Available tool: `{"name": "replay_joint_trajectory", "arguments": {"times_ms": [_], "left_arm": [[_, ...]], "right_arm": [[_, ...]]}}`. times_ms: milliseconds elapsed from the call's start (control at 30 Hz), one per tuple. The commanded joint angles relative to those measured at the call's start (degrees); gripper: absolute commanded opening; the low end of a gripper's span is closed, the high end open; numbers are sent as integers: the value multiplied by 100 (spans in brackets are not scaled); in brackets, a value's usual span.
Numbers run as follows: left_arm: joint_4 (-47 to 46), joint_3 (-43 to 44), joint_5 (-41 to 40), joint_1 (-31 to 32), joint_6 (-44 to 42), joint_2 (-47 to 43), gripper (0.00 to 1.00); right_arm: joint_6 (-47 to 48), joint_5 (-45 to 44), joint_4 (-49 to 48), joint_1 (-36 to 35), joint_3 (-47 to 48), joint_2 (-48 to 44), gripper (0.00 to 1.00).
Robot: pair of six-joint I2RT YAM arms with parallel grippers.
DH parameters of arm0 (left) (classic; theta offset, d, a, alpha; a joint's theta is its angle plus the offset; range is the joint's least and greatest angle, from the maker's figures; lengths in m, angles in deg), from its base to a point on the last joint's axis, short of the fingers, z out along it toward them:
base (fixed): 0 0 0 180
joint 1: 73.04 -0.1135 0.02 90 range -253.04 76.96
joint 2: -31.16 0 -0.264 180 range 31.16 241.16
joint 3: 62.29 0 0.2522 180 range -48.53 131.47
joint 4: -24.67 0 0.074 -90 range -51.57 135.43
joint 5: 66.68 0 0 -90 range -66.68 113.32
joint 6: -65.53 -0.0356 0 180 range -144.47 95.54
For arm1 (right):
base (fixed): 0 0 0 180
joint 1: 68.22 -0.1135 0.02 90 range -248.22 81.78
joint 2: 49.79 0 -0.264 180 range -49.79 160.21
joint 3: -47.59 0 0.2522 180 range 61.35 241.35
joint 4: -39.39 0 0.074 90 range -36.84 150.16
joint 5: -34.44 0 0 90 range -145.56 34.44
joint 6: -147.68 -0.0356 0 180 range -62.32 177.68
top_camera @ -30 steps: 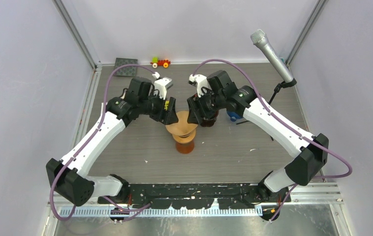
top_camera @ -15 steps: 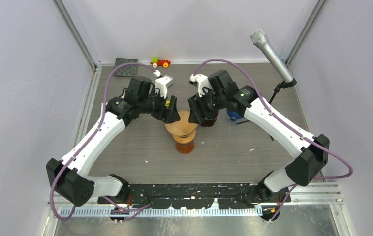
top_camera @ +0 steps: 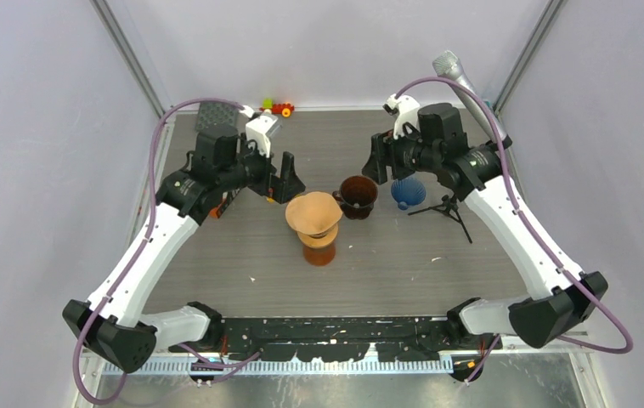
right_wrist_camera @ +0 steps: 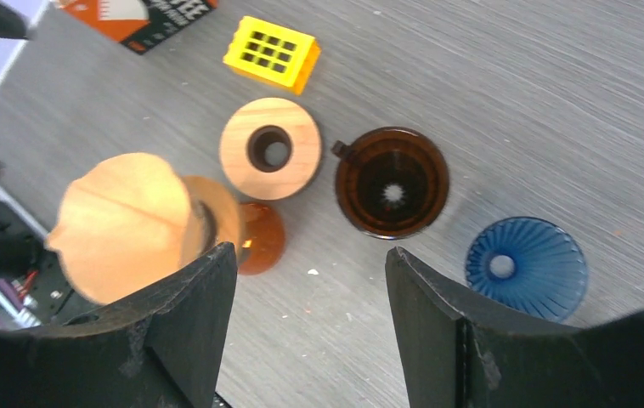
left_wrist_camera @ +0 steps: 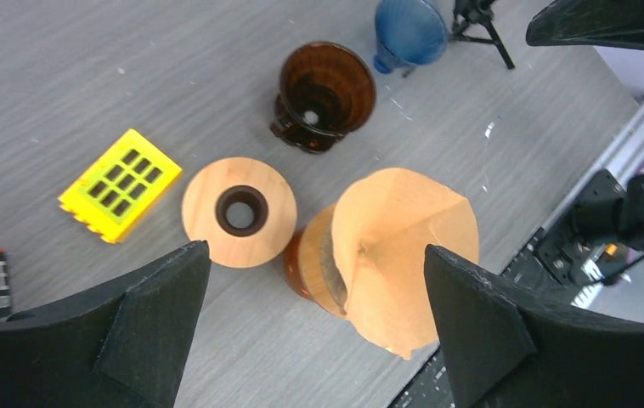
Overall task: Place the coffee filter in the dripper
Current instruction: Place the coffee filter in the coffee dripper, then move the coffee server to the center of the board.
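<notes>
The coffee filter [top_camera: 313, 212], a tan paper cone, sits tilted in the mouth of an amber glass dripper with a wooden collar [top_camera: 319, 252] at the table's middle. It also shows in the left wrist view as filter [left_wrist_camera: 408, 246] on collar [left_wrist_camera: 314, 263], and in the right wrist view as filter [right_wrist_camera: 123, 225]. My left gripper [top_camera: 290, 183] hovers open just left of it and holds nothing [left_wrist_camera: 314, 246]. My right gripper [top_camera: 375, 166] hangs open behind and to the right, also holding nothing [right_wrist_camera: 310, 249].
A dark brown dripper [top_camera: 358, 195] and a blue dripper [top_camera: 408, 193] stand right of the filter. A wooden ring [left_wrist_camera: 204, 212] and a yellow block [left_wrist_camera: 119, 195] lie to its left. A microphone on a tripod [top_camera: 469, 93] stands at the back right, and a toy train [top_camera: 278, 108] at the back.
Both grippers have pulled away from the filter, the left back to the left, the right up and to the right. The left jaws have spread wider. The filter stays on the dripper.
</notes>
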Motion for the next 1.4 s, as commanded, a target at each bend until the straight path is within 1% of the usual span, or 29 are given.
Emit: {"name": "replay_joint_trajectory", "arguments": {"times_ms": [0, 267, 533, 700, 867, 1000, 1100, 1200, 1333, 1367], "left_arm": [[-220, 260, -627, -91, 46, -179, 100], [-128, 320, -1235, -313, 120, -288, 100], [-126, 173, -1160, -565, 113, -314, 100], [-166, 101, -1051, -621, 42, -284, 100], [-215, 46, -977, -639, -10, -231, 100], [-257, -12, -965, -645, -38, -205, 100], [-262, -39, -972, -655, -68, -194, 100], [-286, -70, -989, -666, -132, -189, 100], [-385, -208, -1169, -675, -337, -172, 100], [-416, -260, -1243, -679, -405, -158, 100]], "right_arm": [[176, -755, -201, 184, -34, 430, 69], [807, -943, -187, 290, 445, 1939, 66], [1275, -1026, 10, 356, 1218, 3122, 62], [1458, -996, 215, 441, 1443, 3537, 59], [1565, -814, 372, 515, 1472, 3765, 59], [1598, -593, 448, 560, 1433, 3914, 56], [1592, -467, 456, 563, 1379, 3976, 52], [1554, -326, 498, 588, 1354, 4006, 45], [1476, -117, 612, 669, 1336, 3998, 30], [1476, -95, 630, 689, 1300, 3970, 24]]}}
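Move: Below the right hand, about 25 cm down, stands the brown dripper, roughly 7 cm ahead and 2 cm to the left. The blue dripper lies some 14 cm right of the brown one and 1 cm farther out; the wooden ring is 14 cm left of the brown one and 5 cm nearer. From the right hand, the filter on the carafe is 5 cm back, 13 cm left and 10 cm down. From the left hand the brown dripper is about 9 cm ahead and 17 cm right, 25 cm below. Sinking about 21 cm while reaching some 11 cm forward, the right hand drops to the far right rim of the brown dripper, easing slightly back at the end; its fingers tip some 30 degrees towards straight down and close from about two-thirds open to a third, astride the rim. The wide-open left hand withdraws some 7 cm left and forward, away from the filter, turning about 15 degrees counter-clockwise. ##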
